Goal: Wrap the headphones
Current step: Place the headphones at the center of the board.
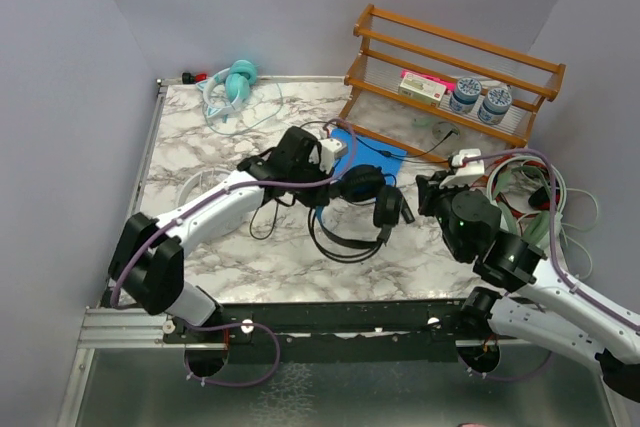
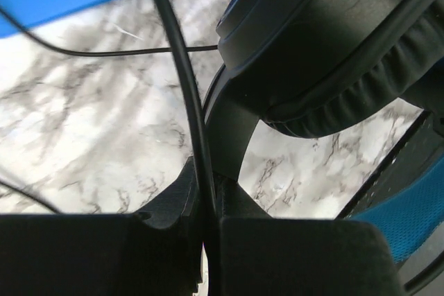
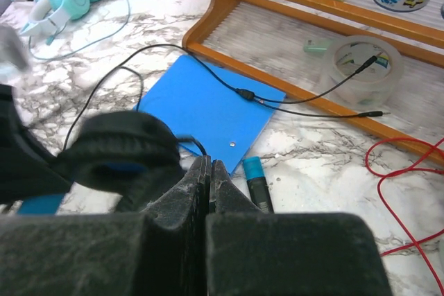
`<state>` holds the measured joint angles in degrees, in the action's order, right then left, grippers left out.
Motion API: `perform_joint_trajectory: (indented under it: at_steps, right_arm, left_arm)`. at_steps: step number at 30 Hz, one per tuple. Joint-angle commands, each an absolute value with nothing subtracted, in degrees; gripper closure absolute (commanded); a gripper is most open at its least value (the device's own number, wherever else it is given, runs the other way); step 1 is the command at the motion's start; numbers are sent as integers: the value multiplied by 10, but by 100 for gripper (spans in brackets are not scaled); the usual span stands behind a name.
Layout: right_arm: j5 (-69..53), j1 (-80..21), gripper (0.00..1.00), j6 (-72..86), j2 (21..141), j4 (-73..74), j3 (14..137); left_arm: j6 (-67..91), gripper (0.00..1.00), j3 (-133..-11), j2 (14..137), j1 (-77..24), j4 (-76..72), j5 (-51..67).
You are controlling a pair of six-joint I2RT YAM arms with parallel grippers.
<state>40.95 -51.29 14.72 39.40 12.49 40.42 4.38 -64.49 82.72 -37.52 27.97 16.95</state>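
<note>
The black headphones (image 1: 360,197) with blue accents are held partly lifted over mid-table, the band looping toward me. My left gripper (image 1: 336,165) hovers at their left ear cup (image 2: 333,46), shut on the band arm next to it; their thin black cable (image 2: 196,136) passes in front of the jaws. My right gripper (image 1: 424,193) sits just right of the other ear cup (image 3: 121,150), shut (image 3: 210,164) with nothing visibly between the fingers; the cable curves past its tips. Teal headphones (image 1: 236,81) rest at the back left. A white loop (image 1: 186,187) shows under the left arm.
A wooden rack (image 1: 450,57) at the back right holds a box (image 1: 422,85), two jars (image 1: 465,95) and a tape roll (image 3: 364,60). A blue sheet (image 1: 378,155) and a marker (image 3: 258,184) lie before it. Tangled cables (image 1: 540,197) fill the right edge.
</note>
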Motion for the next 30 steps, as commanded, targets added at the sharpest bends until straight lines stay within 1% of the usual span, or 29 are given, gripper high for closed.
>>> perform_joint_trajectory:
  at_steps: [1, 8, 10, 12, 14, 17, 18, 19, 20, 23, 25, 27, 30]
  right_arm:
    - [380, -512, 100, 141, 393, 119, 415]
    - [363, -512, 100, 168, 403, 118, 403]
    - [360, -511, 100, 184, 408, 107, 398]
    - [361, -512, 99, 192, 414, 93, 395]
    - [366, -512, 99, 202, 427, 86, 398]
    - [366, -512, 99, 212, 446, 103, 413]
    - [366, -511, 99, 213, 449, 116, 420]
    - [368, -511, 99, 213, 448, 124, 424]
    - [369, -511, 99, 211, 444, 129, 426]
    - [366, -512, 99, 204, 421, 138, 425]
    - [365, -511, 98, 205, 397, 140, 415]
    - [363, -512, 98, 210, 376, 142, 403]
    - [357, -511, 98, 225, 349, 149, 385]
  left_arm:
    - [-36, 100, -660, 882, -400, 276, 235]
    - [-138, 99, -659, 939, -432, 301, 172]
    - [-151, 88, -664, 957, -433, 298, 143]
    - [-150, 69, -675, 972, -433, 298, 104]
    - [-129, 55, -683, 974, -433, 294, 63]
    - [-87, 37, -679, 948, -433, 279, -5]
    - [-65, 19, -678, 935, -434, 279, -34]
    - [-34, 3, -679, 920, -433, 284, -59]
    - [-8, 2, -684, 906, -433, 299, -77]
    - [125, 1, -684, 853, -434, 336, -140]
    - [206, 1, -672, 821, -433, 364, -162]
    - [265, 1, -639, 786, -433, 382, -143]
    - [346, 1, -567, 717, -433, 365, -67]
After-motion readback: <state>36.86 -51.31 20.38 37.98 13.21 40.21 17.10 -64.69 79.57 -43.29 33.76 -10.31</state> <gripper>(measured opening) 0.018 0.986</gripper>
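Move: The left hand holds the black headphones by the hinge beside one ear cup. The bare patch at the board's centre where they are to lie is about 9 cm back, 5 cm right and 11 cm below. The blue folder lies some 11 cm ahead and 8 cm right of this hand, and the marker about 19 cm right and 1 cm ahead, both roughly 13 cm down. From the right hand that patch is some 14 cm left, 6 cm back and 23 cm below. The left hand lowers the held black headphones about 9 cm onto the board's centre, easing back a little as the wrist swings some 15 degrees clockwise, then opens wide near the bottom and lets go of the hinge. It then climbs back up by about as much, drifting left away from the headphones and turning counter-clockwise with its fingers open, while the closed right hand only dips a couple of centimetres down and to the left and comes back up, touching nothing. ##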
